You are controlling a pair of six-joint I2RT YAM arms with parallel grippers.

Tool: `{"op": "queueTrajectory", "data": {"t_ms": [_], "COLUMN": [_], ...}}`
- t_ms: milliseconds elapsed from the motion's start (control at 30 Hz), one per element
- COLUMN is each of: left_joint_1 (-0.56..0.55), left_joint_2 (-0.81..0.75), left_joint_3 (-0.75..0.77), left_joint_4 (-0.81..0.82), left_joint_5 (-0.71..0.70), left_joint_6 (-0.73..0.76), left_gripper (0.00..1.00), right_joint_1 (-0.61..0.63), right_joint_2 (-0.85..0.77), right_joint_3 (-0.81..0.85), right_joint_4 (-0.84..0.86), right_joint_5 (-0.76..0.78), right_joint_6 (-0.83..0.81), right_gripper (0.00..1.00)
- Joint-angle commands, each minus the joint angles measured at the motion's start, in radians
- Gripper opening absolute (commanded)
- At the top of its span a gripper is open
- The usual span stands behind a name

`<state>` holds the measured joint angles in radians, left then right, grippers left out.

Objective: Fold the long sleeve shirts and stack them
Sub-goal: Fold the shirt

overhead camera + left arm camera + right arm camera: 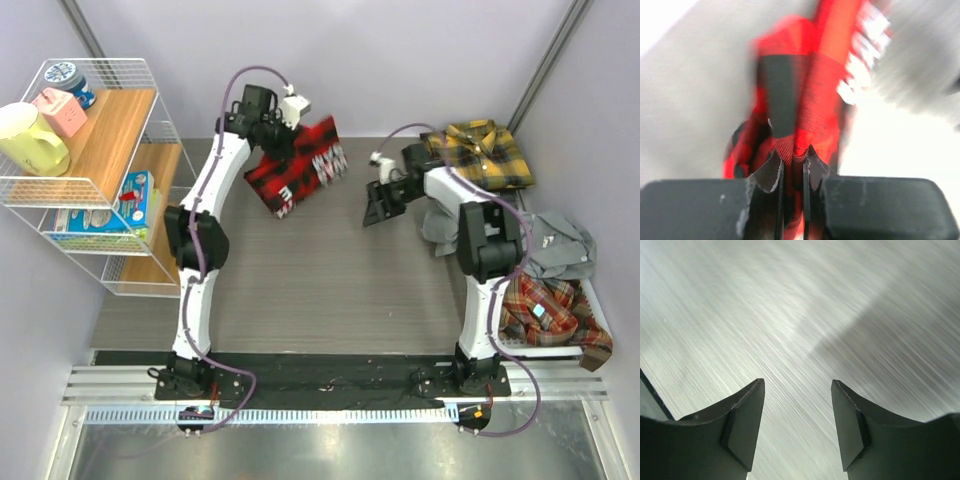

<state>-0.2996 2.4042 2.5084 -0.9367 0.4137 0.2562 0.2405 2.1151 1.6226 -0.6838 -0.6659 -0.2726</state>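
A red-and-black check shirt (pixel 300 165) with white lettering hangs in the air over the far middle of the table. My left gripper (pixel 272 140) is shut on its far left edge; in the left wrist view a fold of red cloth (pixel 805 100) is pinched where the left gripper (pixel 792 157) closes. My right gripper (pixel 380 205) hovers open to the right of that shirt, with only bare table between the fingertips (pixel 747 405) of the right gripper (pixel 797 390). A folded yellow-and-black plaid shirt (pixel 480 152) lies at the far right.
A grey shirt (pixel 555 245) and an orange-brown plaid shirt (pixel 550 310) are heaped at the right edge beside the right arm. A wire shelf (pixel 100 170) with a yellow pitcher (pixel 30 138) and boxes stands at the left. Grey walls close in on both sides.
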Motion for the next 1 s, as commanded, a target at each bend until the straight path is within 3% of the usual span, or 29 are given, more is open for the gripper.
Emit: {"op": "queueTrajectory", "data": {"t_ms": [0,33,133,267,433,667,733,933,967], "left_joint_1": [-0.113,-0.168,-0.266,-0.37,-0.51,-0.625,-0.627,-0.553,-0.535], "left_joint_2": [-0.31,-0.392,-0.453,-0.441,-0.372,-0.317,-0.338,-0.499,-0.51], "left_joint_3": [-0.348,-0.426,-0.653,-0.83,-0.948,-0.872,-0.87,-0.836,-0.824], "left_joint_4": [0.206,0.255,0.332,0.345,0.329,0.24,0.166,0.041,0.023], "left_joint_5": [-0.254,-0.274,-0.326,-0.355,-0.368,-0.264,-0.215,-0.037,-0.007], "left_joint_6": [0.494,0.555,0.734,0.793,0.701,0.509,0.503,0.419,0.394], "left_gripper": [0.0,0.0,0.0,0.01,0.03,0.09,0.28,0.62,0.75], "right_joint_1": [-0.089,-0.098,-0.145,-0.187,-0.21,-0.228,-0.256,-0.25,-0.244], "right_joint_2": [-0.128,-0.142,-0.144,-0.148,-0.187,-0.222,-0.228,-0.234,-0.234], "right_joint_3": [-0.085,-0.098,-0.142,-0.178,-0.225,-0.268,-0.251,-0.179,-0.169], "right_joint_4": [0.067,0.079,0.096,0.098,0.078,0.012,-0.023,-0.069,-0.071], "right_joint_5": [-0.05,-0.052,-0.069,-0.089,-0.086,-0.092,-0.098,-0.153,-0.168], "right_joint_6": [0.145,0.156,0.205,0.237,0.211,0.155,0.124,0.058,0.052], "right_gripper": [0.61,0.61,0.61,0.61,0.61,0.61,0.62,0.62,0.62]}}
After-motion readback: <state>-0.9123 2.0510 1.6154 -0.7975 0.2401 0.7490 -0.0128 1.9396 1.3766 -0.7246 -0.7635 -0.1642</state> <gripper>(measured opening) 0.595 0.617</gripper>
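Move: The left hand holds the gathered plaid shirt, its bulk mostly about 3 cm to the right, 3 cm back and some 5 cm below. The clear table where the shirt is headed lies roughly 21 cm back, 14 cm right and 16 cm below. The yellow plaid shirt is about 41 cm right, level ahead; the grey shirts are some 52 cm right and 19 cm back. From the right hand, that clear spot is 7 cm back, 3 cm left and 5 cm below. Back towards its base, the left arm whips the held shirt nearly 30 cm, also about 13 cm right, rising some 5 cm first and then swooping down to the table; the wrist swings roughly 50 degrees clockwise. Low over the table, the fingers open and let go of the cloth as the hand draws farther back. The right hand, still open and empty, clears off about 9 cm to the right. ##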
